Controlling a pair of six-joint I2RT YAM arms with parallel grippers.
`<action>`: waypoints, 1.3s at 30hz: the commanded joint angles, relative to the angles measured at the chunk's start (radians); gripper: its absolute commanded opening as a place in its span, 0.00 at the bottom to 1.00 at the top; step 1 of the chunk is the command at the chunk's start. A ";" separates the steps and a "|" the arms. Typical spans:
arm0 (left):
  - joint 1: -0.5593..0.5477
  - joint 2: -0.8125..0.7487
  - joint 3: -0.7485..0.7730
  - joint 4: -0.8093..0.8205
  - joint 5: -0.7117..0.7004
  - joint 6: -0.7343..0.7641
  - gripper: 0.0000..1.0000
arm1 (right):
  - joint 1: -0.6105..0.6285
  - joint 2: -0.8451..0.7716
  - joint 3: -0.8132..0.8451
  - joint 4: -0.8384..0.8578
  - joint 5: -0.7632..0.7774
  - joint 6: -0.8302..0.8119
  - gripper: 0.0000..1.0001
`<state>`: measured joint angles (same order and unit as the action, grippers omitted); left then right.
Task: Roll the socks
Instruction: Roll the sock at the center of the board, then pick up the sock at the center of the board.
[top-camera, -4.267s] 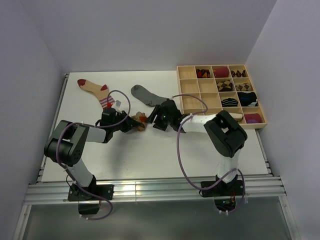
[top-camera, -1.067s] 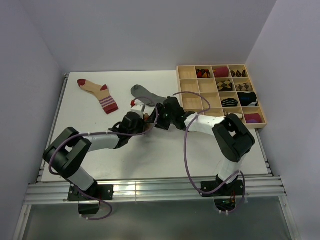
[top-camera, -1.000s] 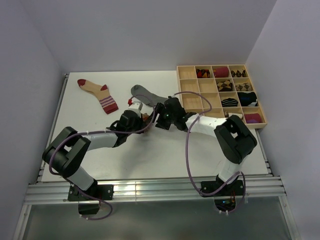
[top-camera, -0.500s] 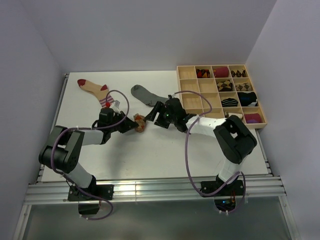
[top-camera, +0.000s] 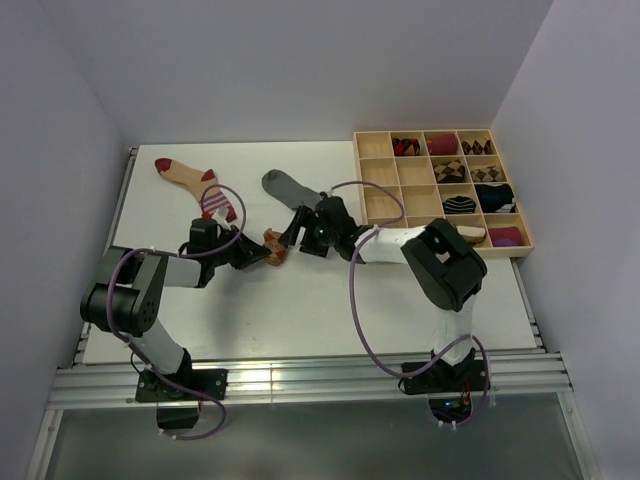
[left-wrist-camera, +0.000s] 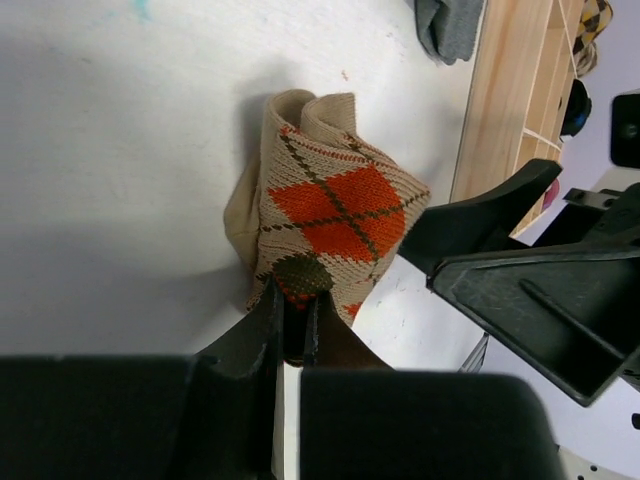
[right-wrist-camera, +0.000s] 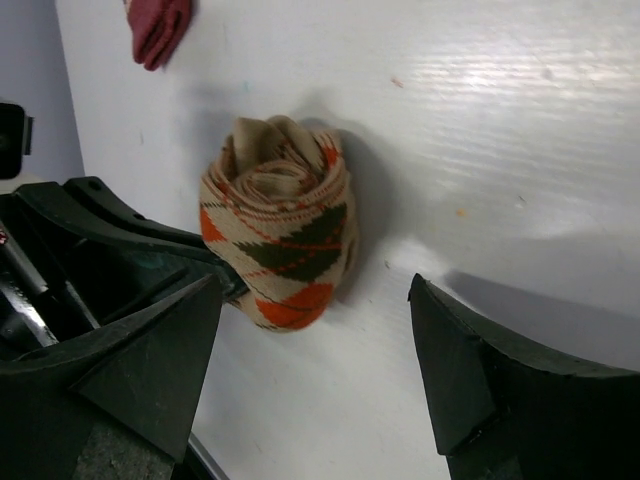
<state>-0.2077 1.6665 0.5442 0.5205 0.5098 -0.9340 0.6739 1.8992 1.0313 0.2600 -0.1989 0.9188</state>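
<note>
The brown argyle sock (top-camera: 274, 247) is rolled into a bundle on the table. My left gripper (top-camera: 258, 252) is shut on its lower edge; in the left wrist view the narrow jaws (left-wrist-camera: 290, 300) pinch the bundle (left-wrist-camera: 330, 215). My right gripper (top-camera: 297, 228) is open just right of the bundle, its fingers wide apart (right-wrist-camera: 315, 285) with the roll (right-wrist-camera: 285, 240) ahead of them and untouched. The grey sock (top-camera: 290, 188) lies flat behind the grippers. The beige sock with dark-red toe and striped cuff (top-camera: 195, 180) lies flat at the back left.
A wooden tray (top-camera: 378, 172) with many compartments stands at the back right, with several rolled sock bundles in its right-hand cells. Its edge (left-wrist-camera: 510, 100) is close behind the right gripper. The table ends in a metal rail at the near side.
My left gripper has drawn back to the left with the argyle roll. The right gripper's jaws have spread wider and it has shifted slightly left, off the roll.
</note>
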 joint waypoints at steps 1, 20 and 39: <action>0.011 0.007 0.000 -0.140 -0.079 0.030 0.02 | 0.019 0.040 0.070 0.055 -0.014 -0.040 0.83; 0.008 0.076 0.039 -0.209 -0.099 0.080 0.06 | 0.069 0.196 0.271 -0.091 -0.019 -0.103 0.82; -0.082 0.089 0.077 -0.241 -0.126 0.113 0.10 | 0.096 0.328 0.487 -0.380 0.072 -0.162 0.01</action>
<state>-0.2443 1.7164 0.6388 0.4278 0.4362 -0.8864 0.7303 2.1792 1.4876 -0.0456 -0.1463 0.7681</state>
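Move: The rolled argyle sock, which my left fingers already pinch at its near edge, has its middle about 5 cm to the left of my open right hand, some 2 cm ahead and 2 cm below. From my left hand that middle lies roughly 2 cm ahead and 2 cm right, about level in height. The grey sock lies some 14 cm straight ahead of my right hand, on the table; the striped sock is also 14 cm ahead but 23 cm left of that hand. I bring my open right hand about 5 cm left to the rolled sock, then ease it forward and a little down, some 2 to 3 cm, tilting slightly as its fingers close and pinch the roll from the right side. My left hand keeps its pinch on the sock's near edge, easing about 1.5 cm forward with it. ##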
